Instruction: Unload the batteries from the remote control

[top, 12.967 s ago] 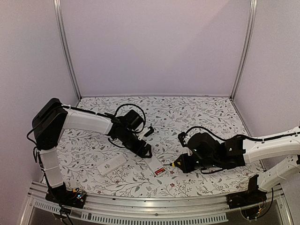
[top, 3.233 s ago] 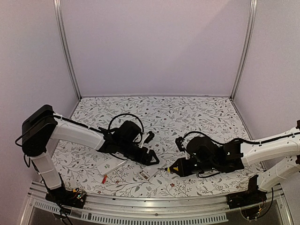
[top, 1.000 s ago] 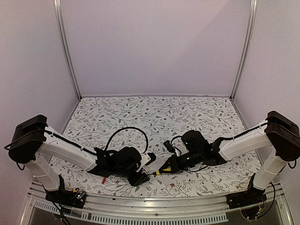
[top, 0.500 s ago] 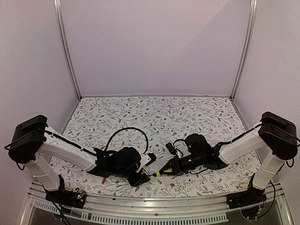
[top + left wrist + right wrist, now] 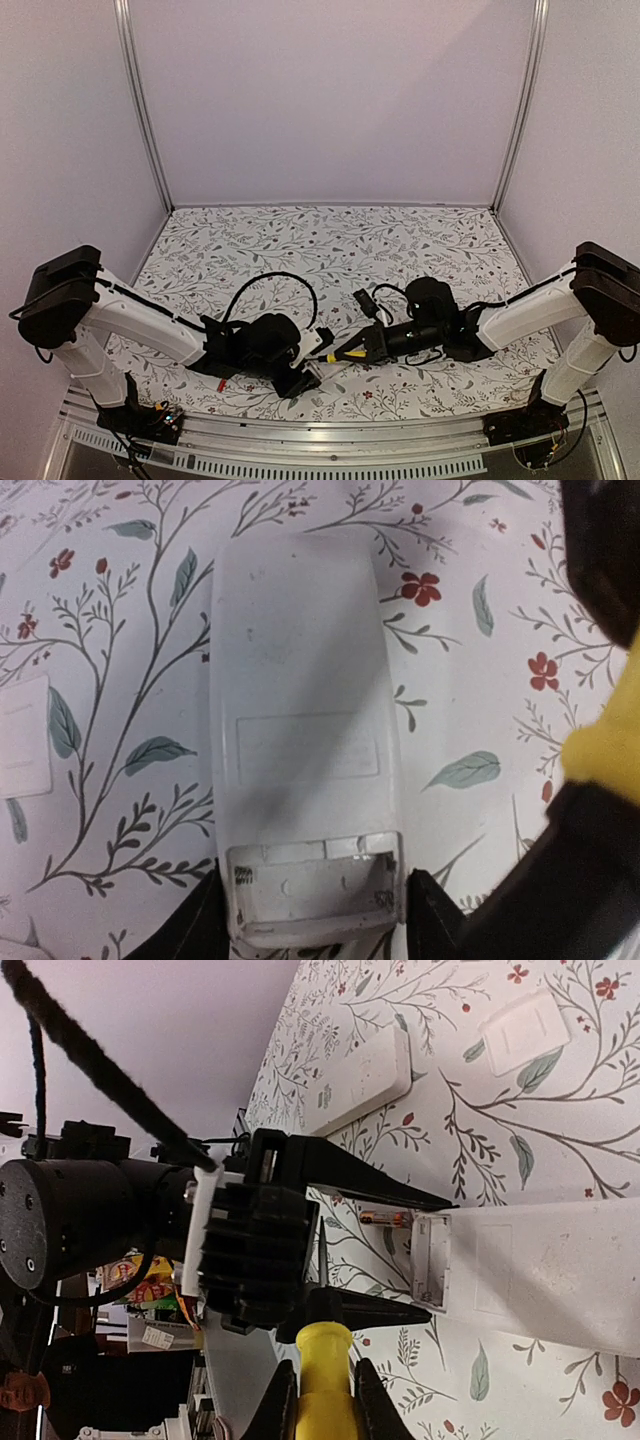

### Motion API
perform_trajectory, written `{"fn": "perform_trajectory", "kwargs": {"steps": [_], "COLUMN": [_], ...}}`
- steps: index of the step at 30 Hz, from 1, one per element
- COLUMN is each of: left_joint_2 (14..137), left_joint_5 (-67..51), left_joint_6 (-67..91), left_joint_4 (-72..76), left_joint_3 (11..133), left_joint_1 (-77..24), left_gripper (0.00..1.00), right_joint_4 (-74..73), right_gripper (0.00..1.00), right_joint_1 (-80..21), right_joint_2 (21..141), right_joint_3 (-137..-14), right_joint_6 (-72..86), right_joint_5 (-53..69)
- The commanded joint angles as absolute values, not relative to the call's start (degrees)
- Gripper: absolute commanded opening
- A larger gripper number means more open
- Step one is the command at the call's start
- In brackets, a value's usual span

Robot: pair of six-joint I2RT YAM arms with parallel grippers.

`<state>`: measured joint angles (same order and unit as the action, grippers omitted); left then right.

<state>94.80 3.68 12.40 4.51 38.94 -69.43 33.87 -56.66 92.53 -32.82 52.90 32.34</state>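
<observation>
The white remote control [image 5: 300, 730] lies back-up on the floral table. Its battery compartment [image 5: 310, 885] is open and empty. My left gripper [image 5: 315, 920] is shut on the remote's compartment end, one finger on each side. One red-orange battery [image 5: 385, 1218] lies on the table just beyond that end, between the left fingers [image 5: 380, 1192]. Another battery [image 5: 222, 383] lies near the left arm. My right gripper [image 5: 320, 1400] is shut on a yellow-handled screwdriver [image 5: 322, 1360]. Its tip hovers beside the left gripper [image 5: 308, 375], apart from the remote [image 5: 540, 1270].
A small white cover plate [image 5: 520, 1028] and a longer white slab with a green mark [image 5: 365, 1080] lie on the table beyond the remote. The cover plate [image 5: 22, 738] also shows left of the remote. The table's front rail [image 5: 330, 432] runs close below both grippers.
My right gripper has brought the screwdriver left to beside the left gripper, and the right forearm has swung. The left arm has moved across and its gripper has closed on the remote.
</observation>
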Motion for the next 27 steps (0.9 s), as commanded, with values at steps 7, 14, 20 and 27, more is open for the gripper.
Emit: {"fn": "perform_trajectory", "kwargs": {"steps": [7,14,20,27], "left_joint_2": [92.54,87.32,82.3,80.69], "left_joint_5": [3.0,0.89,-4.09,-9.36], "left_joint_6": [11.87,13.57,14.15,18.73], "left_joint_4": [5.58,4.0,-0.85,-10.09], "left_joint_3": [38.43,41.48,45.32,49.11], "left_joint_1": [-67.57,-64.22,-59.2,-48.29], "left_gripper": [0.55,0.82,0.85,0.87], "right_joint_4": [20.5,1.83,-8.2,-4.16], "right_gripper": [0.0,0.0,0.0,0.0], "right_joint_1": [-57.04,-57.04,-56.49,-56.16], "right_joint_2": [83.79,73.4,65.71,63.06], "right_joint_3": [-33.61,-37.43,-36.27,-31.25], "right_joint_6": [48.75,44.17,46.19,47.96], "right_joint_5": [21.06,4.21,-7.88,-9.52]}}
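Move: The remote lies flat under both my hands: my left hand grips its emptied battery end, its middle about 3 cm ahead and 5 cm right; from my right hand, which holds the screwdriver, that middle is about 4 cm ahead, 5 cm left and 9 cm down. The loose battery is roughly 7 cm left of my left hand and level with it, the battery cover 12 cm ahead and 2 cm left, and the white box 8 cm ahead and 15 cm left. I open my left fingers wider to let go of the remote's battery end, then lift that hand about 13 cm and carry it forward some 9 cm, tilting the fingers up towards the right. My right hand keeps the screwdriver and draws it away from the remote, about 11 cm right while going forward and up, swinging clockwise some 30 degrees with its tip dipping. ##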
